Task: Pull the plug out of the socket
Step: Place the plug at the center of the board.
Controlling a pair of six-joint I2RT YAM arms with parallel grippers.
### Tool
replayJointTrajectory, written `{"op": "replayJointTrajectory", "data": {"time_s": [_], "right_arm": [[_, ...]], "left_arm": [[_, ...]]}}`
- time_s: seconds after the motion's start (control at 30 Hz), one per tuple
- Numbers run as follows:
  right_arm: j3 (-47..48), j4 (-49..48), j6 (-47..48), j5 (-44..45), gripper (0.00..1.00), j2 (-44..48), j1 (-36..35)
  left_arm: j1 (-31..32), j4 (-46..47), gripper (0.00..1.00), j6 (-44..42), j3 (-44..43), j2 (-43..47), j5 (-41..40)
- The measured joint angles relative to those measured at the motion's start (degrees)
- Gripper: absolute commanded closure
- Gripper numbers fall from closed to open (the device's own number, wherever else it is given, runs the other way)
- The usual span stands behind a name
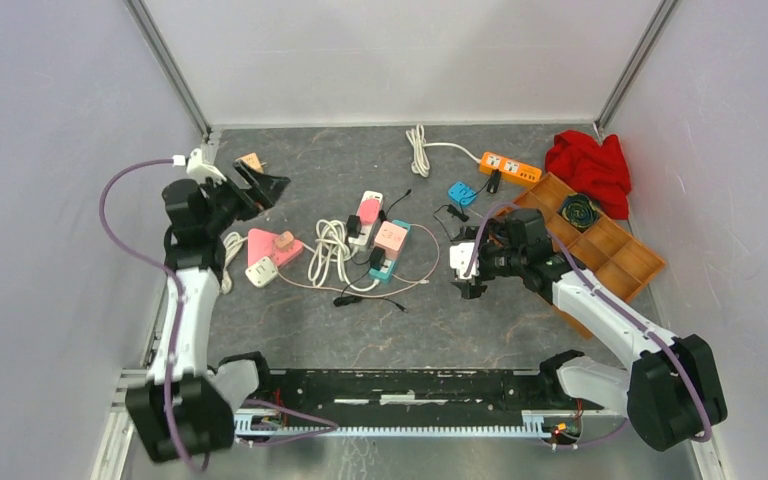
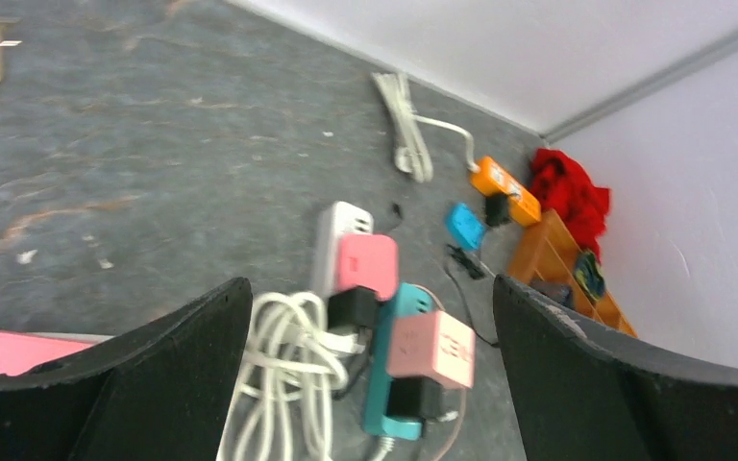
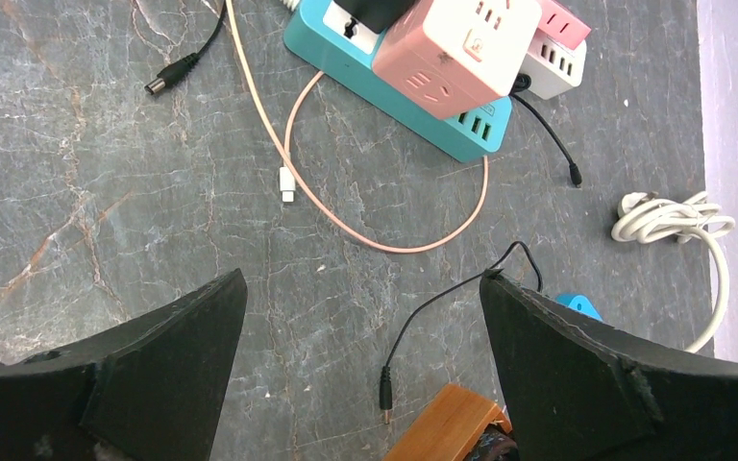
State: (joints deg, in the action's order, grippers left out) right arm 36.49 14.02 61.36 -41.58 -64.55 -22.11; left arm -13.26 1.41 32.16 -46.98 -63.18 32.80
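A teal power strip (image 1: 388, 262) lies mid-table with a pink cube adaptor (image 1: 390, 237) and a black plug (image 2: 413, 396) seated in it. Beside it a white strip (image 1: 365, 215) carries a pink adaptor (image 2: 365, 264) and another black plug (image 2: 354, 307). My left gripper (image 1: 260, 185) hangs open above the table's left, looking toward these strips (image 2: 370, 285), with nothing between its fingers. My right gripper (image 1: 465, 270) is open over bare table to the right of the teal strip (image 3: 394, 106), empty (image 3: 360, 279).
An orange strip (image 1: 508, 168) with a black plug (image 1: 494, 182) lies at the back right, near a red cloth (image 1: 590, 165) and a wooden tray (image 1: 600, 245). A pink triangular socket (image 1: 265, 243), a coiled white cable (image 1: 332, 250), a blue adaptor (image 1: 461, 193) and loose thin cables (image 3: 384, 192) lie around.
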Motion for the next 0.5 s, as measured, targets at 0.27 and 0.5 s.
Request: {"op": "replayJointTrajectory", "data": {"time_s": [0.27,0.5], "right_arm": [[-0.22,-0.17,0.42,-1.55,0.02,0.13,0.28],[-0.37,-0.13,0.48,-2.62,0.02,0.22,0.48]], "left_arm": [[17.66,-5.99,0.00,-0.50,6.58,25.09,-8.41],[32.50,-10.84,0.00,0.04,10.08,23.23,-18.60]]}}
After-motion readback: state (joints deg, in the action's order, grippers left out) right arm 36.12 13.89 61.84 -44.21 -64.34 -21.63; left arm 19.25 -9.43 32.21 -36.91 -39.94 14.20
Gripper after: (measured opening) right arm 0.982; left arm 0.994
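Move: For the left hand, the square pink plug on the teal strip seems to be the goal, about 26 cm to its right, 4 cm back and 19 cm below. The flat pink plug on the white strip lies some 21 cm right and 2 cm ahead, the coiled white cord 14 cm right and 6 cm back, both roughly 21 cm down. From the right hand, the square pink plug is about 14 cm left, 7 cm ahead and 7 cm lower. Towards the two plug-laden strips, the empty left hand swings right and back, some 12 cm and 11 cm, away from the yellow plug. It first climbs about 5 cm, then sinks to roughly its starting height while still going right, turning about 15 degrees clockwise; its fingers stay wide open and touch nothing. ##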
